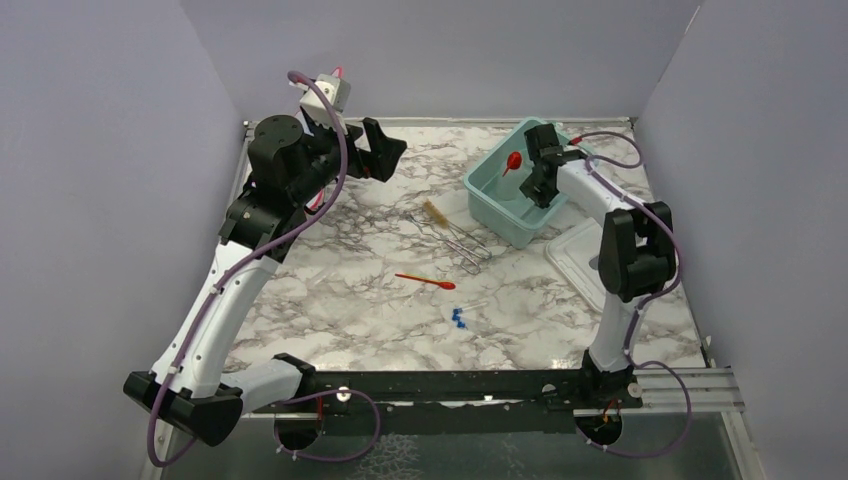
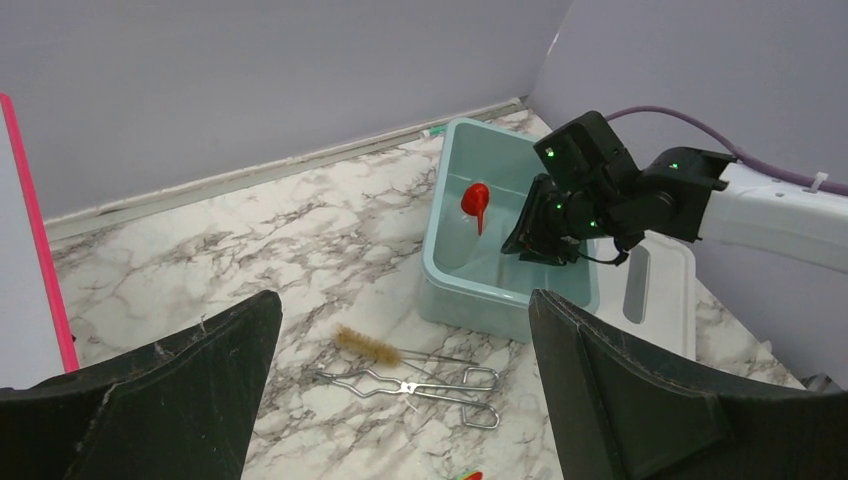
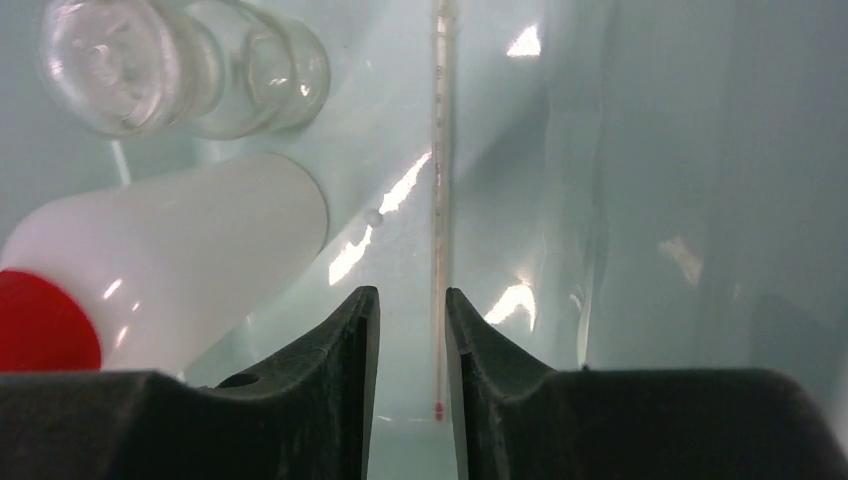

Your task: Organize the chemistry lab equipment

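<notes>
My right gripper [image 1: 538, 188] reaches down into the pale teal tub [image 1: 490, 207]. In the right wrist view its jaws [image 3: 412, 295] stand a little open. A thin glass rod with a red tip [image 3: 440, 200] lies loose between them, close to the right finger. Beside it lie a clear glass vessel [image 3: 150, 60] and a white bottle with a red end [image 3: 170, 260]. The bottle's red spout cap shows in the tub. On the marble lie the tan brush [image 1: 434, 214], metal tongs [image 1: 462, 246], red-orange spatula [image 1: 425, 281] and blue-capped tubes [image 1: 459, 318]. My left gripper [image 1: 385, 150] hangs wide open and empty at the back left.
The tub's white lid [image 1: 578, 255] lies flat to the right of the tub, under the right arm. A pink-edged whiteboard [image 2: 40, 230] stands at the left wall. Grey walls close the table on three sides.
</notes>
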### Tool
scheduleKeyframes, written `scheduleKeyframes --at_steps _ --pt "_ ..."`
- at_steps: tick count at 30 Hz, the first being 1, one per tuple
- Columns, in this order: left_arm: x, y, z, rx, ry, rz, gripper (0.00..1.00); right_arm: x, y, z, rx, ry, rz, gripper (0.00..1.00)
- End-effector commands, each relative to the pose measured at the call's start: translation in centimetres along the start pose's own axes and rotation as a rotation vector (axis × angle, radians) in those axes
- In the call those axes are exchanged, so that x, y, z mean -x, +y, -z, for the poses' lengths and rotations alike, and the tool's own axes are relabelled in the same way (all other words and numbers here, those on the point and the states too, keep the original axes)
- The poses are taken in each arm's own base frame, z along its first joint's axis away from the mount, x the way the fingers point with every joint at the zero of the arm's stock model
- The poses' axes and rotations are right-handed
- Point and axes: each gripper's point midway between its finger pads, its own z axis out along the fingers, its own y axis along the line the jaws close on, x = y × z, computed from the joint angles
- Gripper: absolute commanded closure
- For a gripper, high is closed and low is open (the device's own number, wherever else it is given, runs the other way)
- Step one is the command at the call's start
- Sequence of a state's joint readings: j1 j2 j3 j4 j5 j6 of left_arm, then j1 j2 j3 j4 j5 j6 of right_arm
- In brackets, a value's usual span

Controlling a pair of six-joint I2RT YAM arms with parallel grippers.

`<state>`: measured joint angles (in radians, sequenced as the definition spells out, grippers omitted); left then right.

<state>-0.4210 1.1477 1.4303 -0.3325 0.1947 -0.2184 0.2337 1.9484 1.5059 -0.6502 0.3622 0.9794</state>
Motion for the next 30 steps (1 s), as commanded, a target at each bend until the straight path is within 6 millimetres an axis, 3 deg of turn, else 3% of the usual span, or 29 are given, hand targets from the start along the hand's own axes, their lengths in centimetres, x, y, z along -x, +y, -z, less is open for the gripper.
scheduleKeyframes --at_steps 1,5,8,11,13,16,20,25,30 --pt "1.5 0.0 0.1 0.011 -0.034 -0.029 0.03 3.7 0.9 3.8 0.077 -0.109 0.002 0.63" --pt "1.4 0.1 0.0 0.013 -0.029 -0.035 0.03 6.1 1.7 8.1 0.171 -0.189 0.031 0.6" --pt "1.4 0.2 0.1 0.019 -0.03 -0.038 0.03 7.5 3.5 11.7 0.321 -0.254 0.127 0.59" --pt "1.5 0.2 0.3 0.019 -0.034 -0.049 0.03 6.8 6.2 15.5 0.55 -0.275 0.299 0.59" --pt "1.7 0.2 0.5 0.022 -0.04 -0.059 0.02 5.1 7.9 18.0 0.684 -0.268 0.424 0.57" --pt "2.4 0.5 1.0 0.046 -0.062 -0.075 0.02 1.3 9.7 20.9 0.818 -0.234 0.608 0.52" --pt "4.0 1.4 2.1 0.115 -0.112 -0.09 0.02 -5.7 11.2 23.6 0.926 -0.141 0.82 0.48" --pt "6.6 2.7 4.7 0.229 -0.204 -0.124 0.02 -14.6 11.5 23.3 0.915 0.012 0.921 0.44" --pt "8.3 3.0 6.9 0.276 -0.269 -0.149 0.02 -24.9 11.2 22.2 0.815 0.204 1.074 0.44"
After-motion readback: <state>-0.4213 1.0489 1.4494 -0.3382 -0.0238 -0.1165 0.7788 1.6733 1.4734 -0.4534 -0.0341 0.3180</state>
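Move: The empty right hand is inside the teal box; the red-tipped spoon it seems to head for lies about 20 cm back and 29 cm left of it, some 6 cm lower. On the same table level, the brush lies about 6 cm back and 20 cm left of the hand, the metal tongs 9 cm back and 22 cm left, and the blue clips 29 cm back and 22 cm left. From the left hand the spoon is about 7 cm back, 7 cm right and 42 cm below. The right hand first rises straight up out of the teal box by about 20 cm with its fingers opening wider, then sweeps some 27 cm left and 13 cm back over the brush and tongs towards the spoon, turning roughly 75 degrees counter-clockwise and sinking again by the end, touching nothing. The left hand, open and empty, stays nearly still before drifting about 5 cm left and 4 cm up while turning a little counter-clockwise. ##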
